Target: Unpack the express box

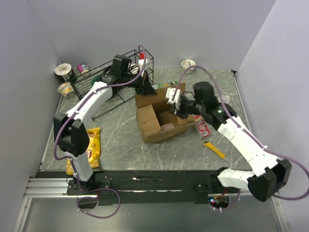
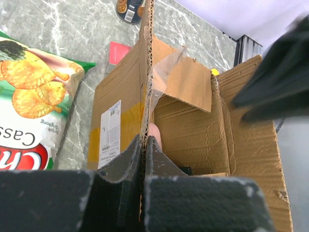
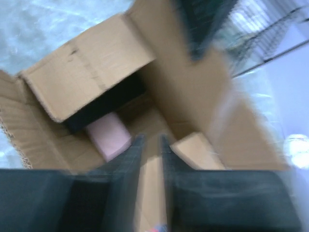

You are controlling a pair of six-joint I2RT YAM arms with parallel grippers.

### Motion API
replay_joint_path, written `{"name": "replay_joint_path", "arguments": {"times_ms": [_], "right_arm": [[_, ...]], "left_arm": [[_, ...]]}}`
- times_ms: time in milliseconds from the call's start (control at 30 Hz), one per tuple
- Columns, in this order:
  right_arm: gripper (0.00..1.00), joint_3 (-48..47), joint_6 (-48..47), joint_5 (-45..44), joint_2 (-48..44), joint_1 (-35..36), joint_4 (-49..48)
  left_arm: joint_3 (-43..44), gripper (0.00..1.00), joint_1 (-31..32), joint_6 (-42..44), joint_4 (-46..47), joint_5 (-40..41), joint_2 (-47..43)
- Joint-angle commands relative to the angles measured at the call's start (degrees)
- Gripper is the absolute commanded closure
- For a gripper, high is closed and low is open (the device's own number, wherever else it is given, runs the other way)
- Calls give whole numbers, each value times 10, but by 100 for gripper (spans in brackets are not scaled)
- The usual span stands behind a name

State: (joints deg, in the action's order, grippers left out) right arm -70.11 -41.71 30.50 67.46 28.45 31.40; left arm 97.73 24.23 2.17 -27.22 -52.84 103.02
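Note:
The express box [image 1: 155,121] is a brown cardboard carton standing open in the middle of the table. My left gripper [image 1: 145,90] is shut on the top edge of its back wall. In the left wrist view [image 2: 144,141] the jaws pinch the corrugated edge, with the white label [image 2: 110,133] on the outer face. My right gripper [image 1: 175,104] is over the box's right side. In the blurred right wrist view [image 3: 153,145] its jaws stand close together with nothing between them. A pink item [image 3: 108,135] lies on the box floor.
A green chip bag [image 2: 29,96] lies beside the box. A yellow chip bag [image 1: 91,145] lies at the front left. A red pack [image 1: 203,128] and a yellow cutter [image 1: 214,150] lie to the right. A black wire rack [image 1: 116,77] and cups [image 1: 65,72] stand at the back.

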Motion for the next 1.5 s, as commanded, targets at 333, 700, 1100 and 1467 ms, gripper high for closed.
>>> {"name": "replay_joint_path", "arguments": {"times_ms": [333, 700, 1100, 1467], "right_arm": [[48, 256, -28, -30, -76, 123, -101], [44, 253, -7, -34, 12, 127, -185], [23, 168, 341, 49, 115, 100, -187], [3, 62, 482, -38, 300, 127, -132]], "left_arm": [[-153, 99, 6, -223, 268, -132, -117], [-125, 99, 1, -295, 268, -198, -23], [-122, 99, -9, -350, 308, -142, 2], [-173, 99, -10, -404, 325, -67, -26]]}}
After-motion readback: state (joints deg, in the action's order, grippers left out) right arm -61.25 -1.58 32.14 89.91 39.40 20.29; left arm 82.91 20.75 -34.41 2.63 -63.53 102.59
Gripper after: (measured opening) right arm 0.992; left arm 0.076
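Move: Inside the open box, the dark package lies about 10 cm to the right hand's left, 4 cm back and 20 cm below. The pink block is about 5 cm to its left, 3 cm back and 21 cm down; the folded left flap is some 12 cm left, 2 cm back, 10 cm down. Outside, the red packet is 12 cm right, level and 23 cm down. From the left hand, the dark package is about 11 cm back, 1 cm left, 19 cm below. Plunging about 17 cm into the box, the right hand draws back first, then works left towards the dark package, its fingers spreading wide and the wrist rolling roughly 50 degrees late on. The left hand keeps its pinch on the far flap, pulls back some 6 cm, then returns forward while rolling and tipping its fingers up. ##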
